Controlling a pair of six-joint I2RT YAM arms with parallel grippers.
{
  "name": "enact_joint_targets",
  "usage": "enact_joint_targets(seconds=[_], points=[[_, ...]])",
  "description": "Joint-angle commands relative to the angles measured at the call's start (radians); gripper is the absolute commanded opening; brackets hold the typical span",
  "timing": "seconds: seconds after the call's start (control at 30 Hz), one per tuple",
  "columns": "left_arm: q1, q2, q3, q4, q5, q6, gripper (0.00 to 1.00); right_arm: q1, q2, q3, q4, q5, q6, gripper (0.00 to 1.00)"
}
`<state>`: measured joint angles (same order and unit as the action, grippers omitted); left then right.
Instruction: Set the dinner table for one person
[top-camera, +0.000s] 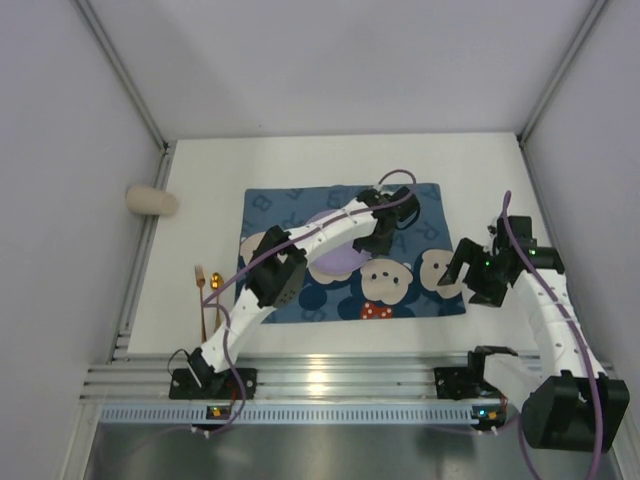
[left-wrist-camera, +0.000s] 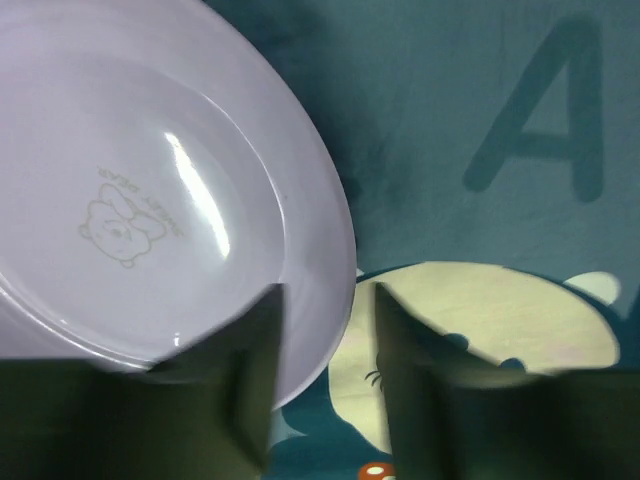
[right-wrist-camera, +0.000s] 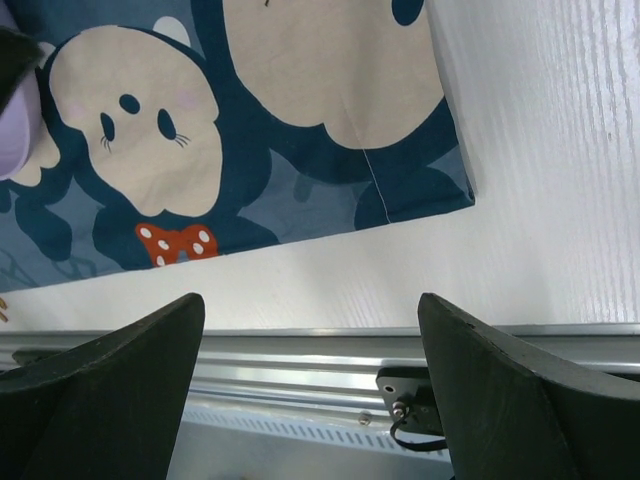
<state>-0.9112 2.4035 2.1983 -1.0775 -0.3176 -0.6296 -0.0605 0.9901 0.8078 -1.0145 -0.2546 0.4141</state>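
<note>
The white dinner table (top-camera: 200, 180) carries a blue bear-print placemat (top-camera: 290, 210). A lavender plate (top-camera: 340, 262) lies on the placemat, partly under my left arm. In the left wrist view the plate (left-wrist-camera: 150, 200) fills the upper left. My left gripper (left-wrist-camera: 325, 295) is open, its jaws straddling the plate's right rim, with placemat showing between the rim and the right finger. In the top view the left gripper (top-camera: 378, 240) is over the placemat's middle. My right gripper (top-camera: 450, 275) hangs wide open and empty over the placemat's right front corner; it also shows in its wrist view (right-wrist-camera: 310, 300).
A gold fork (top-camera: 202, 298) and a small gold item (top-camera: 217, 284) lie on the table left of the placemat. A beige cup (top-camera: 150, 201) lies on its side at the far left. The ribbed aluminium rail (top-camera: 330, 375) runs along the near edge. Grey walls enclose the table.
</note>
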Motion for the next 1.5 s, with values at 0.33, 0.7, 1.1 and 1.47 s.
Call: enact_joint_targets(seconds=[0.33,0.7,1.1,1.47], points=[[0.256,-0.323,-0.037,-0.012,0.011,-0.107,0.89,0.017,0.015,-0.009,0.020,0.008,0.015,0.88],[0.758,-0.460,-0.258,0.194,-0.325,-0.254,0.98,0.019,0.073,0.004,0.042,0.003,0.008,0.89],[0.905,-0.195,0.072,0.073,-0.449,-0.450,0.98,0.019,0.209,0.048,0.022,0.021,-0.020,0.89],[1.012,-0.195,-0.012,0.047,-0.477,-0.466,0.98,0.139,0.438,0.159,0.019,0.041,0.011,0.89]])
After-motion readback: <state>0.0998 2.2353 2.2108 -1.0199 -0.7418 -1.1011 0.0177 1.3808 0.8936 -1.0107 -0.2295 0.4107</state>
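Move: The cup lies on its side on the table's left edge, some 56 cm to the left of my left hand and 13 cm farther out, at about its height. The plate's middle is only 8 cm to the left and 3 cm ahead. The spoon is about 38 cm left and 12 cm back, the fork about 41 cm left and equally far back. From my right hand the cup is some 75 cm left, 27 cm ahead and 5 cm lower. I finish opening my left fingers wide at the plate's right rim, lift clear, and sweep about 50 cm left and nearly 20 cm forward in an arc towards the cup, then ease down above and beside it. On the way I turn the hand roughly 90 degrees counter-clockwise, so the fingers slant down and left. My right hand, open, sinks a little over the mat's near right corner, tipping its fingers back towards me. ##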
